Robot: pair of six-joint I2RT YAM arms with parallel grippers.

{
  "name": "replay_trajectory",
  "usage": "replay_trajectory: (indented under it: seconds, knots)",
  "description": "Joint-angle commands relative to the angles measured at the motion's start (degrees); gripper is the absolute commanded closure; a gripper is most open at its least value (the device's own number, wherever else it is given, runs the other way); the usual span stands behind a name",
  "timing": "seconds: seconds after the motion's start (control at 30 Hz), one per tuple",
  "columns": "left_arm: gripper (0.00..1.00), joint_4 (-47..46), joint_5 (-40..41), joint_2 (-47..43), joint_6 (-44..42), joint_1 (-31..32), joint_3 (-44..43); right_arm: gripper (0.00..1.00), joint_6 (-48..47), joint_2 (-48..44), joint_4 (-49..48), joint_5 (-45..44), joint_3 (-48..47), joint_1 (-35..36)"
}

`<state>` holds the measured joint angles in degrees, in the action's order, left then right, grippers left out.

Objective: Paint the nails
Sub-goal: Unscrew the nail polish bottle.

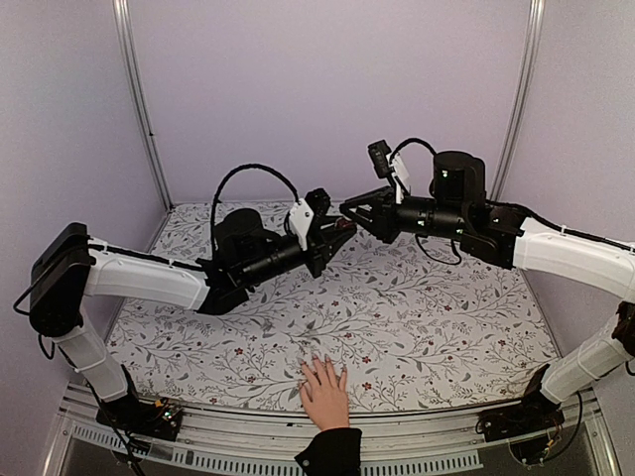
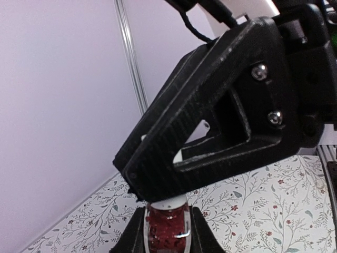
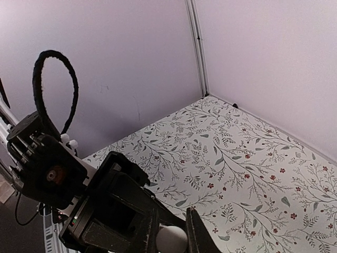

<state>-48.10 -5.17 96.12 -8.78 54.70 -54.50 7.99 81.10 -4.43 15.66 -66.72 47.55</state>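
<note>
A light-skinned hand [image 1: 324,393] with a black cuff lies flat at the table's near edge; its nails [image 1: 319,362] point away from me and are too small to make out. High above the table's middle, my left gripper [image 1: 335,232] [image 2: 167,225] is shut on a small dark-red bottle [image 2: 166,236]. My right gripper [image 1: 348,211] [image 3: 173,227] meets it tip to tip and is shut on the bottle's white cap [image 3: 171,240]. In the left wrist view the right gripper's black finger [image 2: 210,132] covers most of the cap.
A floral cloth [image 1: 417,317] covers the table. Lilac walls with metal corner rails [image 1: 139,99] close the back and sides. A black cable loop [image 1: 253,174] arches over the left wrist. Both arm bases sit at the near rail [image 1: 248,436].
</note>
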Motion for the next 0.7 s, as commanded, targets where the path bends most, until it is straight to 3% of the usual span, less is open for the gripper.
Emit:
replay_trajectory:
  seconds: [0.0, 0.33, 0.67]
  knots:
    - [1.0, -1.0, -7.04, -0.32, 2.49, -0.66, -1.82, 0.98, -3.55, -0.38, -1.82, 4.99, 0.79, 0.55]
    - [1.0, -4.88, -28.38, -0.16, 10.56, -4.9, -1.88, 1.0, -12.68, -1.33, -0.19, 10.6, 0.76, 0.53]
    - [1.0, -7.71, -47.81, 0.04, 14.54, -6.54, -2.9, 1.0, -21.2, -2.61, 2.9, 24.65, -0.14, 0.53]
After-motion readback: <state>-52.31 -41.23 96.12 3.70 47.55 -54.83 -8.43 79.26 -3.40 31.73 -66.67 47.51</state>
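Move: The nail polish bottle is already between the left fingers, body upright at the left hand point, its white cap about 3 cm above. That cap sits in the right fingers, at the right hand point, with the bottle body roughly 3 cm below. The mannequin hand lies on the table about 24 cm back from both hands, some 3 cm to the left of them, and roughly 27 cm below the left hand and 30 cm below the right. The bottle and its cap are twisted against each other while both hands carry them back together, slowly at first and then faster, about 5 cm with a slight rise. The left hand, still gripping the red body, turns some 30 degrees clockwise; the right keeps its pinch on the cap and turns counter-clockwise while rolling, so the two grippers swing round to face each other nearly square. ##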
